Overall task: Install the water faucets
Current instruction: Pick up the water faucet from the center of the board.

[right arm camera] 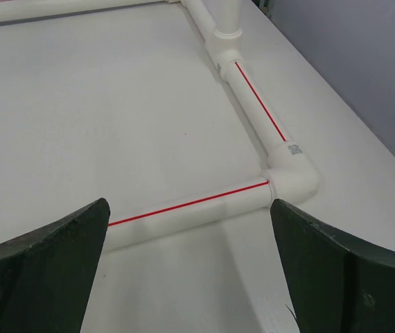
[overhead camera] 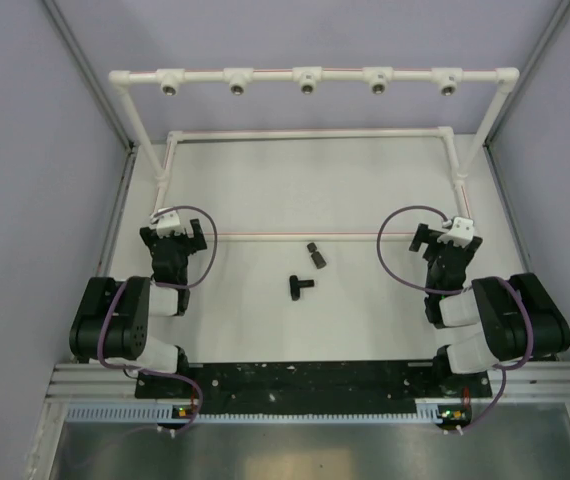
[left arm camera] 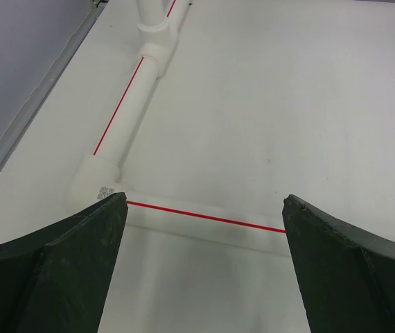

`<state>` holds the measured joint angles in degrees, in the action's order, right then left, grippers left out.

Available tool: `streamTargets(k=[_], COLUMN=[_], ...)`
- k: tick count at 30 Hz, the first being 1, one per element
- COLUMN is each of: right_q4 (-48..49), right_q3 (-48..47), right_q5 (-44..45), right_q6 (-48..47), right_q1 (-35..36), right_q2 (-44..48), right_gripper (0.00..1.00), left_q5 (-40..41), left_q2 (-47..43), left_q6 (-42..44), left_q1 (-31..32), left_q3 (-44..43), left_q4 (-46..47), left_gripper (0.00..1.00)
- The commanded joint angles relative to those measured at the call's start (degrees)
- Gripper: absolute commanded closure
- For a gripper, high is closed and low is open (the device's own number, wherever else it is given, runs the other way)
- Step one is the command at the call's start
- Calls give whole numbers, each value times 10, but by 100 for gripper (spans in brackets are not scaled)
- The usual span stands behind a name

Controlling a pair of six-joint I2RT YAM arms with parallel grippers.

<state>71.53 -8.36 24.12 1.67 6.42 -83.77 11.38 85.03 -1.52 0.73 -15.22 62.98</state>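
Two small black water faucets lie loose on the white table between the arms: a stubby one (overhead camera: 316, 255) and, nearer, a T-shaped one (overhead camera: 300, 285). The white pipe frame's raised bar (overhead camera: 205, 74) at the back carries several metal-ringed sockets (overhead camera: 307, 84). My left gripper (overhead camera: 173, 233) (left arm camera: 204, 201) is open and empty, to the left of the faucets and just short of the frame's front pipe (left arm camera: 197, 223). My right gripper (overhead camera: 448, 238) (right arm camera: 187, 205) is open and empty, to their right, facing the same pipe (right arm camera: 183, 209) near its corner elbow (right arm camera: 293, 173). Neither wrist view shows a faucet.
The frame's base rectangle (overhead camera: 310, 133) lies flat on the table, with uprights at the left (overhead camera: 137, 125) and right (overhead camera: 487, 120). Purple walls (overhead camera: 25, 150) close in both sides and the back. A black strip (overhead camera: 305, 378) and metal rail run along the near edge.
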Motion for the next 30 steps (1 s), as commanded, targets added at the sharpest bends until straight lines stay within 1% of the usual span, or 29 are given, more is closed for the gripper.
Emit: streamTargets(k=[1,13,15,17,19,21,24,25,28,30], right_q4=[19,19,21,12,-2,-57,-158,-188,-336,-393], right_q3=[-10,-9,-8,-9,-4,-14,-26,-30,-70,-89], right_q5=[0,-1,1,11,-7,19,43,51,38,13], right_q6=[3,3,3,4,-1,-1,19,37,81,88], right_q1=[-4,-4,-4,-4,-3,4,4,4,4,4], right_q2=[-3,-3,-2,8,32,75,169,205,300,333], right_gripper=[1,1,1,1,1,1,1,1,1,1], left_q5=[-1,-1,0,-11,-7,14,78,87,77,63], left_q2=[0,0,0,-18,-59,-100,-150,-166,-174,-177], left_q6=[1,0,3,10,6,0,-65,-86,-131,-167], left_q1=[-4,-4,-4,-4,-4,-3,-4,-4,-4,-4], left_q3=[-7,-8,-2,4,-4,-27,-73,-90,-138,-172], left_q4=[28,26,37,33,-17,-94,-229,-274,-362,-426], left_gripper=[1,1,1,1,1,1,1,1,1,1])
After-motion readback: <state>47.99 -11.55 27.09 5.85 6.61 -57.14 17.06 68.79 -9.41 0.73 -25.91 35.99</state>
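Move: From the left hand, the nearer T-shaped water faucet lies some 25 cm to the right and 8 cm back; a farther faucet lies about 29 cm right and 1 cm back. The frame's front left corner is some 4 cm ahead and 6 cm left. The nearer faucet is about 30 cm left of the right hand and 5 cm back, the farther one 27 cm left and 2 cm ahead. All lie about 8 cm below the hands. Heading straight up from the front pipe, clear of everything, both wide-open grippers stay put at first, then lift about 7 cm, away from the faucets. The left hand edges outward to its left while turning slightly counter-clockwise and dipping its left side. The right tips its fingers up a little, its left side rising slightly. ##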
